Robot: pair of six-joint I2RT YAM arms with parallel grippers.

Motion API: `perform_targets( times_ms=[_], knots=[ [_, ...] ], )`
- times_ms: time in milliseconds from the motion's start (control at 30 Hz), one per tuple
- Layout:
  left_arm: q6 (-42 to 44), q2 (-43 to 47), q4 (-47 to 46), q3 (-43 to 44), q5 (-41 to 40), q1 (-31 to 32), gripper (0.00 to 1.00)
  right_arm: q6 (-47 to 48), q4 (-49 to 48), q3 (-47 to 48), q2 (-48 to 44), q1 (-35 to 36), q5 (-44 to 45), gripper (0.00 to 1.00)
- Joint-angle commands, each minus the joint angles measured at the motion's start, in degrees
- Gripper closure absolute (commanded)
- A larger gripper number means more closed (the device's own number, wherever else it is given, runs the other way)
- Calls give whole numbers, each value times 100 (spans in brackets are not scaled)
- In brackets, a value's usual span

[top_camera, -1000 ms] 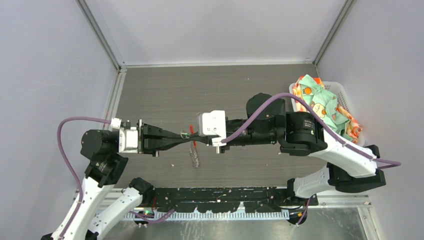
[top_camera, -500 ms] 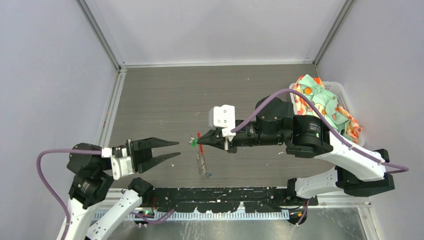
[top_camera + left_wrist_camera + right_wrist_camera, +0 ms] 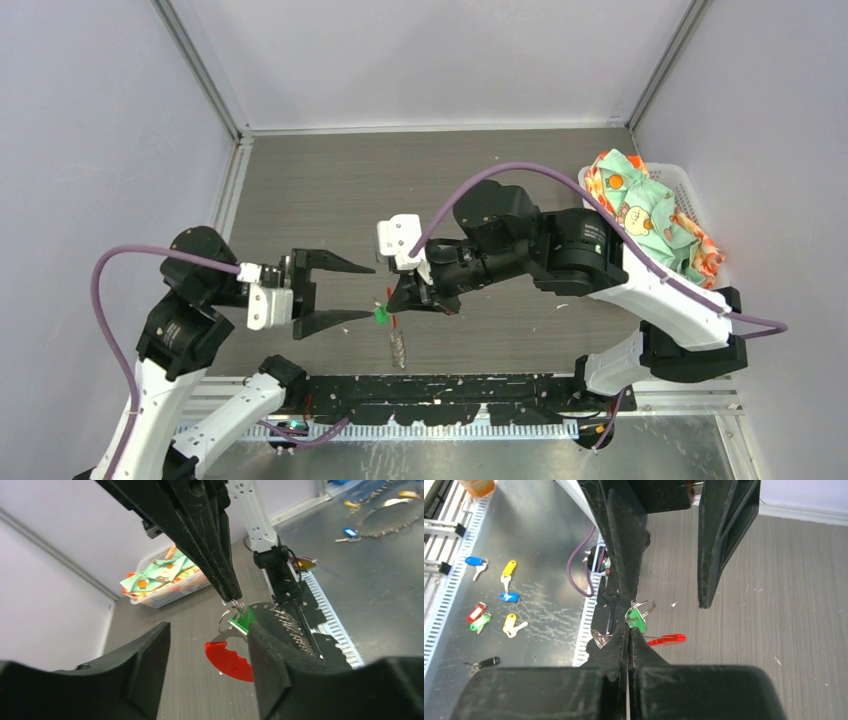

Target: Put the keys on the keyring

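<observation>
My right gripper (image 3: 393, 304) is shut on the top of the keyring (image 3: 398, 342), where a small wire ring (image 3: 226, 618) sits. Its pinched tips show in the right wrist view (image 3: 629, 626). A green-headed key (image 3: 637, 619) hangs at those tips; the same key (image 3: 381, 316) shows from above. Below it hang the red loop (image 3: 227, 657) and the silvery chain (image 3: 295, 630). My left gripper (image 3: 358, 293) stands open just left of the key, touching nothing. In its wrist view its fingers (image 3: 150, 652) frame the hanging key and red loop.
A white basket (image 3: 688, 185) of patterned cloth stands at the right edge. Several spare keys with coloured heads lie on the metal shelf near the arm bases, among them a blue one (image 3: 475, 561) and a yellow one (image 3: 509, 569). A black rail (image 3: 450, 388) runs along the near edge.
My left gripper has opened and let go. The right gripper, still shut, has carried the keyring and green key toward the near edge.
</observation>
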State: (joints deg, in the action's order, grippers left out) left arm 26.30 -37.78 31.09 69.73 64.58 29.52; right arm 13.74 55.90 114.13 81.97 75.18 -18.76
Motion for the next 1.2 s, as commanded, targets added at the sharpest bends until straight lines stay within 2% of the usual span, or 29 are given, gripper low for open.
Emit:
perform_targets(
  times_ms=[0, 200, 267, 467, 633, 767, 900, 1033, 1167],
  knots=[
    [293, -123, 605, 183, 623, 1, 48, -74, 269, 395, 69, -26, -311, 99],
    [668, -168, 1012, 238, 701, 1, 61, -80, 255, 459, 164, -99, -388, 99],
    [756, -163, 1084, 215, 705, 1, 63, -94, 237, 457, 183, -129, -448, 99],
    [991, -182, 1126, 128, 763, -1, 53, -134, 293, 552, 347, -267, -759, 99],
    [1140, -233, 1121, 120, 781, 1, 50, -148, 341, 666, 495, -352, -925, 99],
    [1148, -266, 1150, 120, 840, 1, 62, -144, 313, 682, 530, -386, -945, 99],
    [1665, -230, 1595, 154, 743, 1, 73, -167, 219, 605, 465, -425, -949, 99],
    [2362, -230, 2181, 221, 638, 1, 85, -279, -207, 250, 221, -475, -881, 99],
    [2592, -192, 2249, 251, 554, 1, 98, -512, -808, -245, -91, -593, -878, 99]
  ],
)
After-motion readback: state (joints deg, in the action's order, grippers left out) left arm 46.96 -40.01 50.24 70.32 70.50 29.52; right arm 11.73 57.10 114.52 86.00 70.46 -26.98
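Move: The left hand's open fingers go for the small metal ring still held in the right fingertips, about 2 cm back, 1 cm to the right and 2 cm below. The green key tag hangs some 3 cm back, 2 cm right and 3 cm below. The plate's red part is 1 cm back, 2 cm right and 5 cm down, its silver tail 6 cm back, 3 cm right and 8 cm down. From the right hand the ring is level front to back, 1 cm left and 1 cm below. Down by some 4 cm and back a little over 1 cm, the left hand comes onto the ring from its left side. Its fingers half close, ease open slightly, then shut and pinch the ring during a second short sinking. The right hand keeps its grip, lowering the ring about 2 cm and bringing it roughly 1 cm left and slightly forward to meet them. ##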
